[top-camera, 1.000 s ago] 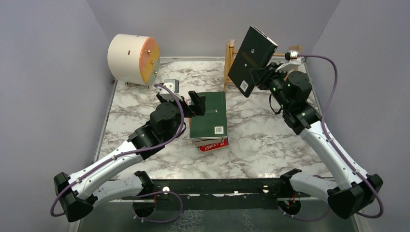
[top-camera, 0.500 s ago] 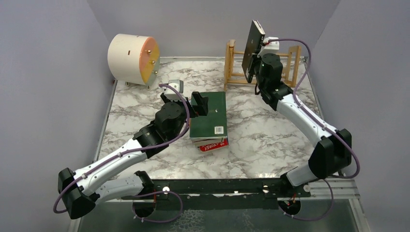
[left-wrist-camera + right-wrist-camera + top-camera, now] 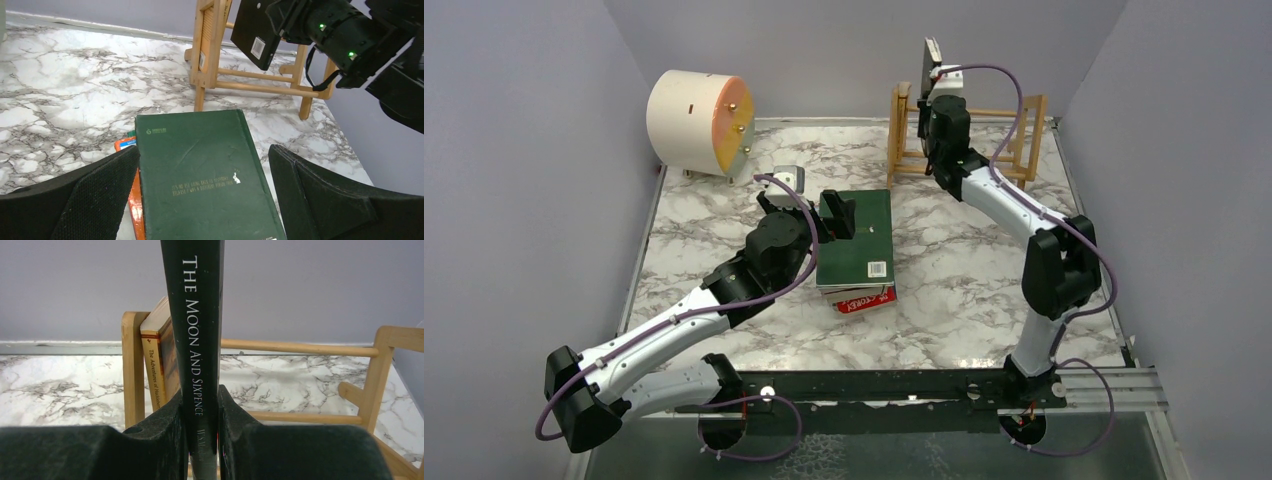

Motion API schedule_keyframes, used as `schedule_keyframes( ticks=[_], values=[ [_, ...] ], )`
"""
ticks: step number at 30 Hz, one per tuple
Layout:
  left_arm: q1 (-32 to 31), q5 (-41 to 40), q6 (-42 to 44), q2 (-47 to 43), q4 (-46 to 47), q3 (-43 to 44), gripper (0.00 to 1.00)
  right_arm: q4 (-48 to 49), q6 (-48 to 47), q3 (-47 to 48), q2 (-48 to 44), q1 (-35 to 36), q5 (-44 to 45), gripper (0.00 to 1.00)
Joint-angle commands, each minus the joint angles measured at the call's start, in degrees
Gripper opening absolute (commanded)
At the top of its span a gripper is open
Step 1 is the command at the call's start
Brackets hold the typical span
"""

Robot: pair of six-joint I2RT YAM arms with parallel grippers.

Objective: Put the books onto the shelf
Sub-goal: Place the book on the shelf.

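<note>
My right gripper is shut on a black book, held upright, spine toward the wrist camera, above the left part of the light-wood shelf. A tan-spined book stands in the shelf against its left end frame, just left of the held book. Several books lie stacked mid-table, with a dark green book on top, an orange one and a red one under it. My left gripper hangs open over the green book's left side, one finger on each side of it.
A cream cylinder with an orange face stands at the back left. Grey walls close in the marble table on three sides. My right arm's elbow rises over the table's right half.
My right arm has swung the black book from a tilted, cover-up pose to upright and edge-on, moving it left over the shelf's left end. The left arm has barely shifted.
</note>
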Motion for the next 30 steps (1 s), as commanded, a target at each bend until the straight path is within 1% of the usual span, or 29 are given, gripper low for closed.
schedule_keyframes(
  ticks=[1, 6, 14, 30],
  values=[
    [0.0, -1.4, 1.3, -0.2, 1.2, -0.2, 0.99, 8.1, -1.9, 5.9, 2.9, 0.0, 1.8, 0.01],
    [0.0, -1.5, 1.4, -0.4, 0.9, -0.2, 0.99, 4.7, -1.6, 11.0, 7.8, 0.0, 1.3, 0.01],
    [0.3, -2.5, 1.5, -0.8, 0.3, -0.4, 0.99, 1.0, -0.5, 15.1, 12.2, 0.0, 0.4, 0.01],
    [0.4, -2.7, 1.5, -1.2, 0.0, -0.8, 0.99, -3.2, 3.6, 17.3, 16.7, 0.0, -4.5, 0.01]
  ],
)
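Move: Ahead of the right hand, which already grips the upright black book by its spine, the shelf slot it is bound for lies about 10 cm farther out, 4 cm left and 10 cm lower. The orange book already shelved stands some 10 cm out and 6 cm left, 9 cm lower; the shelf's left end post is about 7 cm out, 8 cm left and 12 cm lower. From the left hand the slot is roughly 33 cm ahead, 17 cm right and 13 cm below. Lowering the black book into the shelf's left end, the right hand sinks about 8 cm while going nearly 5 cm forward and 3 cm left, towards the orange book. The forward reach is spent in the first half; after that it is mostly straight down, the fingers tipping some 10 degrees downward and keeping their grip on the spine. ##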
